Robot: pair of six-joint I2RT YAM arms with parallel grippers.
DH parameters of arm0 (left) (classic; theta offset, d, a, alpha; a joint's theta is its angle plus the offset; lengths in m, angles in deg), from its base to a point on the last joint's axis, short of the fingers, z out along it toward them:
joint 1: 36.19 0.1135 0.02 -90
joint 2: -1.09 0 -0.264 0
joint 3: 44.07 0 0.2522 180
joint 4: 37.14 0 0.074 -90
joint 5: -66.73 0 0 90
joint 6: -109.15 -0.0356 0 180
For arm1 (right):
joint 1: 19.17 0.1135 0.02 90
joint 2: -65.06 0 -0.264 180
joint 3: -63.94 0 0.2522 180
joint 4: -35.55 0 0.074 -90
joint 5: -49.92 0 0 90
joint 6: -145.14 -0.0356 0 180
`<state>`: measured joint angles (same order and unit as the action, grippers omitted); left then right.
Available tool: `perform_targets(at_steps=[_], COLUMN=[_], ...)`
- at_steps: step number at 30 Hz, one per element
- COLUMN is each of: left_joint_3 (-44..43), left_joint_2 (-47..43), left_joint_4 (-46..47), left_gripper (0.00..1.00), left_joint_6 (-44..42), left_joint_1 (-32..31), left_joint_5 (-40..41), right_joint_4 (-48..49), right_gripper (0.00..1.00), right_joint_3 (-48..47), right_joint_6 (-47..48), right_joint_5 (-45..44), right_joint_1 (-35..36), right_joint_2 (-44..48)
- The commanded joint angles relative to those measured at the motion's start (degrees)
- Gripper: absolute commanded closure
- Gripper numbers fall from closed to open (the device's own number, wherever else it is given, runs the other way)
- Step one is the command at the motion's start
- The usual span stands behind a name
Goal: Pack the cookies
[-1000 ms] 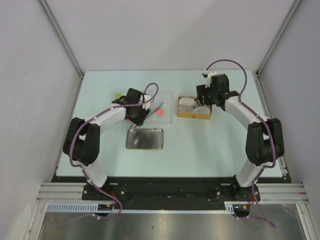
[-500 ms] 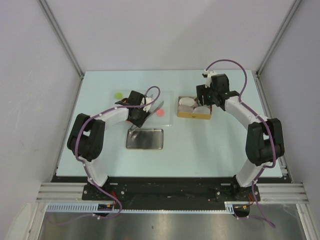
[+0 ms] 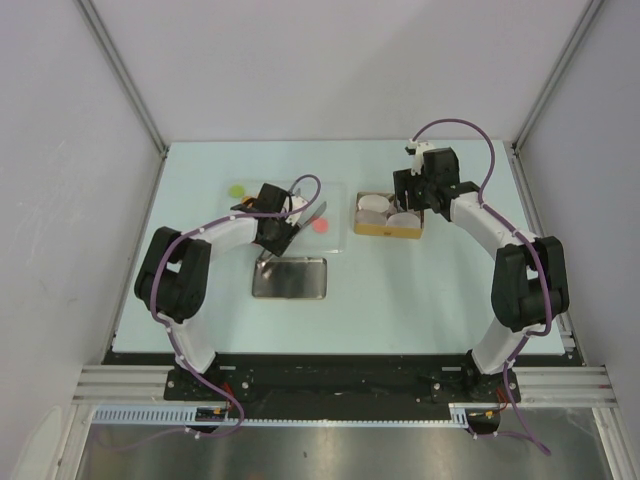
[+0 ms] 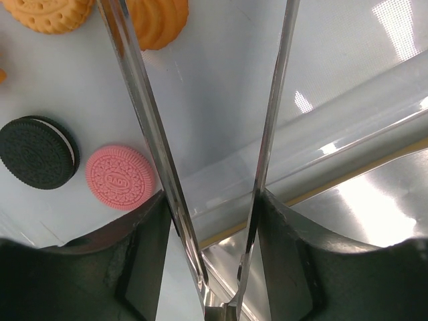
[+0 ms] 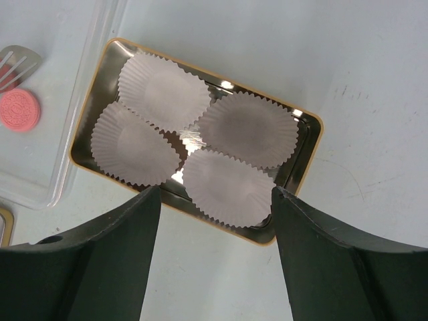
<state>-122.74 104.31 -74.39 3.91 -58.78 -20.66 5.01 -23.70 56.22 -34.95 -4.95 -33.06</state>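
The cookies lie on a clear plastic tray (image 4: 221, 80): a pink one (image 4: 120, 177), a black one (image 4: 39, 152) and two orange ones (image 4: 157, 23) in the left wrist view. From above, the pink cookie (image 3: 320, 225) shows, and a green one (image 3: 236, 189) lies left of the arm. My left gripper (image 4: 212, 197) holds metal tongs (image 4: 144, 100), whose two arms stand apart with nothing between them, right of the pink cookie. My right gripper (image 5: 215, 189) hangs open and empty over the far right corner of a gold-rimmed tin (image 5: 304, 160).
The tin holds several white fluted paper cups (image 5: 164, 90). A shiny metal lid (image 3: 290, 277) lies on the table near the left gripper (image 3: 275, 222). The right gripper (image 3: 415, 190) sits over the tin (image 3: 372, 231). Grey walls close off both sides and the back.
The left arm has shifted a little to the right, uncovering the green cookie. The tongs' arms have spread slightly. The right arm has not moved.
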Motion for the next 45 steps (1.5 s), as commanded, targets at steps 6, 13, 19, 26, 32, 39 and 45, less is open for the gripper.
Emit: perform_targets(at_steps=[6,13,19,26,32,39,45], left_joint_3=[0.66,0.39,-1.10,-3.12,-6.19,-7.34,-7.34], left_joint_2=[-0.83,-2.23,-5.12,-9.08,-10.93,-14.01,-17.61], left_joint_4=[3.01,2.13,-0.15,-3.58,-7.89,-10.09,-10.79], left_gripper=[0.43,0.46,0.46,0.46,0.47,0.48,0.48], left_joint_6=[-1.81,-1.72,-1.45,-1.72,-2.59,-4.53,-5.23], left_joint_1=[0.18,0.26,0.18,0.26,0.26,0.26,0.35], left_joint_5=[3.63,3.45,2.49,0.82,-1.03,-1.20,-1.47], right_joint_4=[2.27,2.27,2.36,2.45,2.19,2.36,2.19], right_gripper=[0.29,0.29,0.29,0.29,0.30,0.30,0.29], right_joint_3=[0.32,0.32,0.32,0.32,0.32,0.32,0.32], right_joint_6=[-0.12,-0.03,-0.03,-0.03,-0.03,-0.11,-0.12], right_joint_5=[0.32,0.15,0.24,0.32,0.59,0.76,0.94], right_joint_1=[-0.33,-0.59,-0.68,-0.68,-0.68,-0.77,-0.94], right_joint_2=[0.39,0.22,0.13,0.39,0.83,0.92,1.09])
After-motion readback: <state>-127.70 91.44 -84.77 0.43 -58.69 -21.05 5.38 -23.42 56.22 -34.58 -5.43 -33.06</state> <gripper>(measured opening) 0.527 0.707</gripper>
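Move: The left hand holds the tongs, their tips reaching out ahead and to its right. The far pink cookie, nearest the tips, lies about 4 cm ahead and 10 cm right of this hand, 2 cm lower. The orange swirl cookie is roughly 6 cm ahead and 4 cm right, the near pink cookie 3 cm ahead and 2 cm left, and the tray 6 cm back and 4 cm right. For the right hand, the far pink cookie is some 16 cm left, 4 cm back and 12 cm down. Keeping the tongs' two arms between its fingers at nearly the same opening, the left hand first stays low over the cookies, easing barely half a centimetre to its left. It then lifts the tongs straight up by about 9.5 cm, away from the far pink cookie, while the fingers tilt forward and up by some 5 to 10 degrees. ##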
